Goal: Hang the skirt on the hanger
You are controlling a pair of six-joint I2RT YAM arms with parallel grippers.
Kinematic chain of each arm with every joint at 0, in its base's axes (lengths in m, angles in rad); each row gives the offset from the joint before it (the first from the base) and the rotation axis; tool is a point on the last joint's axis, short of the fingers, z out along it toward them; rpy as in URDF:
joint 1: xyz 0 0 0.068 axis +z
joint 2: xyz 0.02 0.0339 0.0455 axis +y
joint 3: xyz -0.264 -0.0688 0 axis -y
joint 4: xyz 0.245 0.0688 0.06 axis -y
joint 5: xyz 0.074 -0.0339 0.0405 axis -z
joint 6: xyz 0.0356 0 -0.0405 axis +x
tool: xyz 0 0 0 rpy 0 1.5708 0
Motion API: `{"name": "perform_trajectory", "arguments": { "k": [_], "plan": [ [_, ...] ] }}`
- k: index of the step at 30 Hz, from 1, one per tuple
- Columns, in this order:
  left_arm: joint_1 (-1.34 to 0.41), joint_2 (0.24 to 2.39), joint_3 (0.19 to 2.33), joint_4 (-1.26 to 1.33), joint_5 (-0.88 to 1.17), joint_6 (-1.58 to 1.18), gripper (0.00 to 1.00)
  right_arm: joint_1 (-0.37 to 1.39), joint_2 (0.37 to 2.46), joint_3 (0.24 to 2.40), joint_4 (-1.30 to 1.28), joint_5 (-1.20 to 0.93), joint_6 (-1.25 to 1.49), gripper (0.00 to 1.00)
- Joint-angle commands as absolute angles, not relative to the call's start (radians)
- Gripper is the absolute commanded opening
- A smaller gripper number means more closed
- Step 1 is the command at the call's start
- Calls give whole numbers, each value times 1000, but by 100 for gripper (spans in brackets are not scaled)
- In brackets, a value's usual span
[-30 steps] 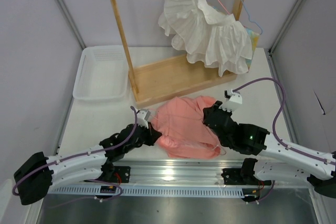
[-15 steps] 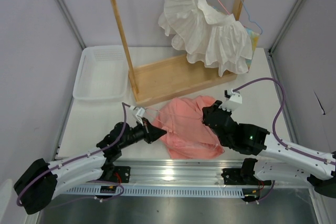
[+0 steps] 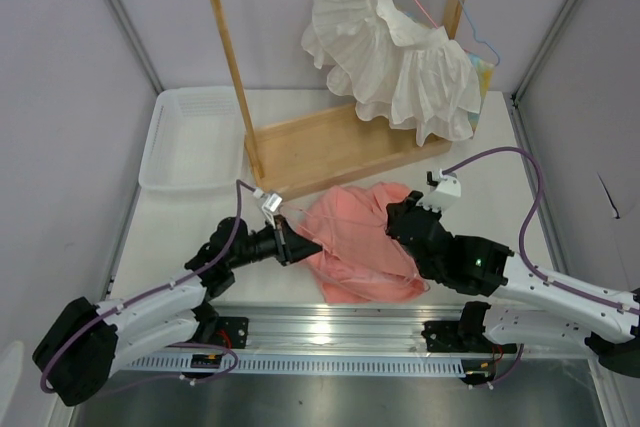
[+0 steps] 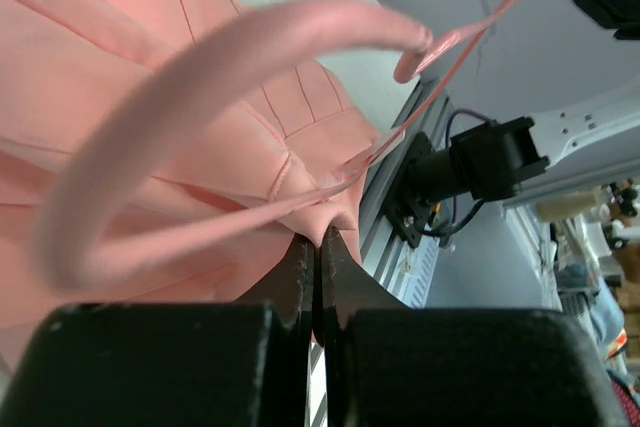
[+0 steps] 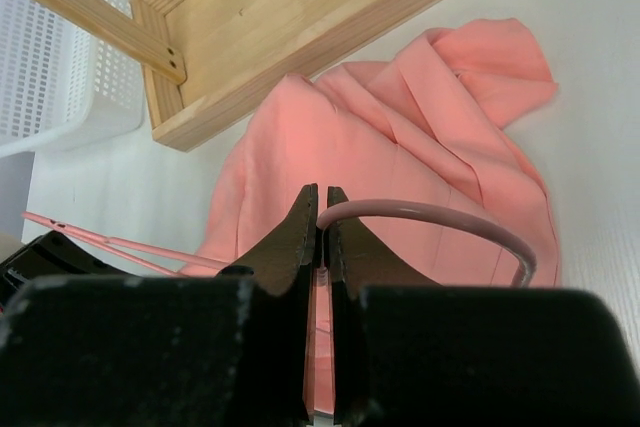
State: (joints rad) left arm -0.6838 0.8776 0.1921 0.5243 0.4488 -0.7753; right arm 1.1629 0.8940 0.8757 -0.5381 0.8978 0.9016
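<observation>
The salmon-pink skirt (image 3: 365, 242) lies crumpled on the table in front of the rack. My left gripper (image 3: 298, 245) is at its left edge, shut on a fold of the cloth (image 4: 335, 217). My right gripper (image 3: 398, 219) hangs over the skirt's right half, shut on the neck of the pale-pink wire hanger (image 5: 430, 215), whose hook curves off to the right. The hanger's thin wires (image 5: 110, 243) run left toward my left gripper. In the left wrist view a bend of the hanger (image 4: 200, 97) arches close over the skirt (image 4: 120, 47).
A wooden rack (image 3: 330, 142) stands behind the skirt. A white ruffled garment (image 3: 400, 57) hangs from its bar, with a light-blue wire hanger (image 3: 470, 32) beside it. A white plastic basket (image 3: 190, 137) sits at the back left. A metal rail (image 3: 340, 332) borders the near edge.
My left arm has swung up and to the right. The right arm has stayed still.
</observation>
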Motion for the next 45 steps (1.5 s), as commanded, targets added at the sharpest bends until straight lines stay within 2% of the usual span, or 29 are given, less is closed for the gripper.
{"name": "perform_trajectory", "arguments": {
  "k": [1,7,9,12,15,16,19,29,35,45],
  "plan": [
    [-683,911,296,407,537,-678,0,1167,907,922,-495,942,885,0],
    [-698,946,399,143,437,-586,1,1158,919,940,-499,957,873,0],
    [-709,954,420,76,391,-574,4,1151,914,946,-500,963,868,0],
    [-736,951,449,23,298,-555,18,1132,904,939,-489,977,867,0],
    [-782,956,478,-64,188,-529,23,1115,885,925,-476,994,876,0],
    [-816,951,482,-81,152,-525,32,1115,876,916,-469,1005,880,0],
    [-863,930,497,-83,34,-519,45,1115,859,902,-477,1061,920,0],
    [-966,995,639,-143,-130,-381,52,1103,864,884,-462,1103,953,0],
    [-1022,1101,706,-198,-238,-315,51,1094,885,876,-442,1089,946,0],
    [-1320,1086,813,-340,-570,-216,52,1072,887,879,-439,1068,926,0]
  ]
}}
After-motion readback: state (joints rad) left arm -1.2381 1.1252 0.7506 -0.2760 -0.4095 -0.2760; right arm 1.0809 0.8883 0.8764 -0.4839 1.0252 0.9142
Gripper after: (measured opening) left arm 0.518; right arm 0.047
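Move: Pinched in the left fingers is the near-left edge of the skirt, whose middle lies about 11 cm to the right of that hand, 6 cm ahead and 11 cm below. The hanger's free left end stands some 6 cm ahead, 7 cm left and 2 cm above; the rack base is roughly 30 cm ahead, 6 cm right and 11 cm lower. From the right hand, holding the hanger by its neck, the skirt's middle is about 2 cm ahead, 7 cm left and 20 cm below. Sinking about 4 cm, the left hand opens to roughly half and lets go of the skirt's edge, then climbs back, swinging a little forward and back again to finish about 2 cm farther right. Its fingers tip down some 50 degrees to point at the waistband. The right hand keeps its hold on the hanger, carrying it right, forward and slightly up while turning about 10 degrees clockwise. ##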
